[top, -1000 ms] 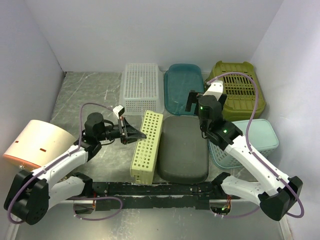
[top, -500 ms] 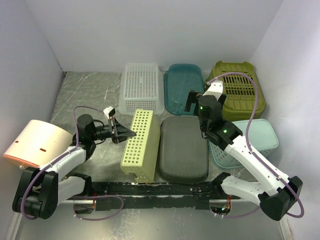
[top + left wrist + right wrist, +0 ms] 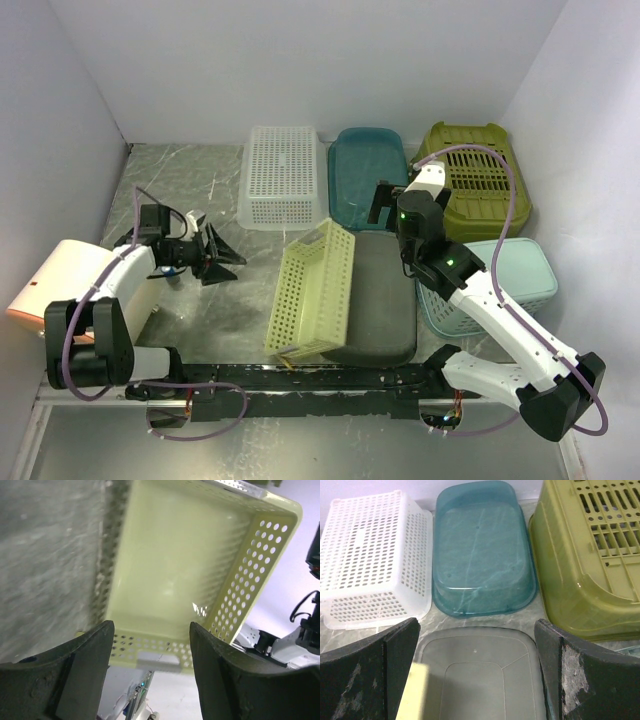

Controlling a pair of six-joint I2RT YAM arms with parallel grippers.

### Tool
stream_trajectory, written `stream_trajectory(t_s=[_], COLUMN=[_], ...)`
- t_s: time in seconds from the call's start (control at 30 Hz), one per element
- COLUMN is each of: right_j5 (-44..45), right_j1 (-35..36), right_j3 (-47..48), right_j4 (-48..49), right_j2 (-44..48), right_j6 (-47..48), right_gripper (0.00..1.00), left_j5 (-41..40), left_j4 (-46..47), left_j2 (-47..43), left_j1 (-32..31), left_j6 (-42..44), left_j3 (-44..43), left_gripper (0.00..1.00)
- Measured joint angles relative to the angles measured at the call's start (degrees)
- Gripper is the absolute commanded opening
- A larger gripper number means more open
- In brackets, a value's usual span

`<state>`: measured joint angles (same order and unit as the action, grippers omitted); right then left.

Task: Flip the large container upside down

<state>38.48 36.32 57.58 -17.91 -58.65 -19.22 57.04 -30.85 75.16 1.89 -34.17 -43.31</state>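
Note:
The large container, a pale yellow perforated basket (image 3: 312, 290), stands tipped on its long side in the middle of the table. Its far edge leans on a grey upturned tub (image 3: 380, 300). Its open side faces left, and its smooth inside (image 3: 170, 570) fills the left wrist view. My left gripper (image 3: 222, 262) is a short way to its left, open, with nothing between its fingers (image 3: 75, 670). My right gripper (image 3: 383, 203) hangs open and empty above the grey tub (image 3: 480, 665), with a corner of the yellow basket (image 3: 415, 695) at the lower left of that view.
Along the back wall stand a white perforated basket (image 3: 283, 178), a teal tub (image 3: 367, 177) and an olive slotted basket (image 3: 478, 178), all upside down. A pale blue basket (image 3: 505, 285) sits under the right arm. A peach container (image 3: 75, 290) is at the far left.
My left gripper opened, let go of the yellow basket and drew back to the left. The basket tipped rightward against the grey tub. The right arm stayed still.

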Motion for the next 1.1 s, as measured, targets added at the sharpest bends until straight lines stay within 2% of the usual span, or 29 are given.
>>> stream_trajectory(t_s=[0.23,0.57,0.63,0.7,0.77,0.83,1.0,1.1], right_j5=[-7.7,-24.2,-23.9,-21.0,-19.0,-18.0,-16.3,-15.7], right_j1=[-0.3,0.4,4.2,12.2,20.7,26.1,32.9,36.2], right_j3=[-0.1,-4.1,-2.8,1.0,7.0,12.6,23.2,27.7], right_j4=[-1.2,-4.9,-5.2,-5.9,-5.8,-5.4,-5.9,-6.9], right_j2=[-1.0,-3.3,-4.8,-8.4,-14.1,-20.3,-35.8,-43.8], right_j6=[-3.3,-9.8,-10.4,-10.6,-11.1,-12.2,-14.7,-15.6], right_gripper=[1.00,0.99,1.00,1.00,1.00,1.00,1.00,0.95], left_j5=[-4.5,-16.1,-18.8,-22.6,-26.6,-30.3,-35.7,-37.2], left_j4=[-7.3,-13.5,-15.3,-18.6,-21.8,-24.2,-27.1,-27.7], left_j2=[-0.8,-10.3,-10.3,-9.6,-7.7,-5.1,3.3,7.2], left_j1=[2.8,0.8,0.6,0.6,0.6,0.7,1.5,2.6], left_j6=[5.7,10.3,10.6,10.8,10.8,10.6,9.3,8.6], left_j3=[-1.9,-20.5,-22.6,-25.5,-30.8,-37.8,-57.6,-66.2], left_gripper=[0.73,0.72,0.73,0.73,0.74,0.74,0.75,0.74])
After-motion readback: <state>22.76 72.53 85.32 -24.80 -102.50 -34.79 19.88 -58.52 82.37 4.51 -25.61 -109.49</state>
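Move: The pale green basket stands tipped on its long edge against the upturned grey container, its middle about 20 cm left of the right hand, 12 cm back and 21 cm below. The grey container lies about 6 cm left, 12 cm back and 23 cm below; the white basket is about 27 cm left and 15 cm ahead, the teal container 5 cm left and 15 cm ahead. From the left hand, the green basket lies about 16 cm right, 3 cm back and 6 cm lower. Swing the wide-open right gripper some 34 cm left, easing about 13 cm back and 12 cm down, to hover over the green basket near its left long side; turn the wrist counter-clockwise about 40 degrees and tip it down. Meanwhile, clear the open, empty left gripper away from the basket: up first, then up, forward and left. ##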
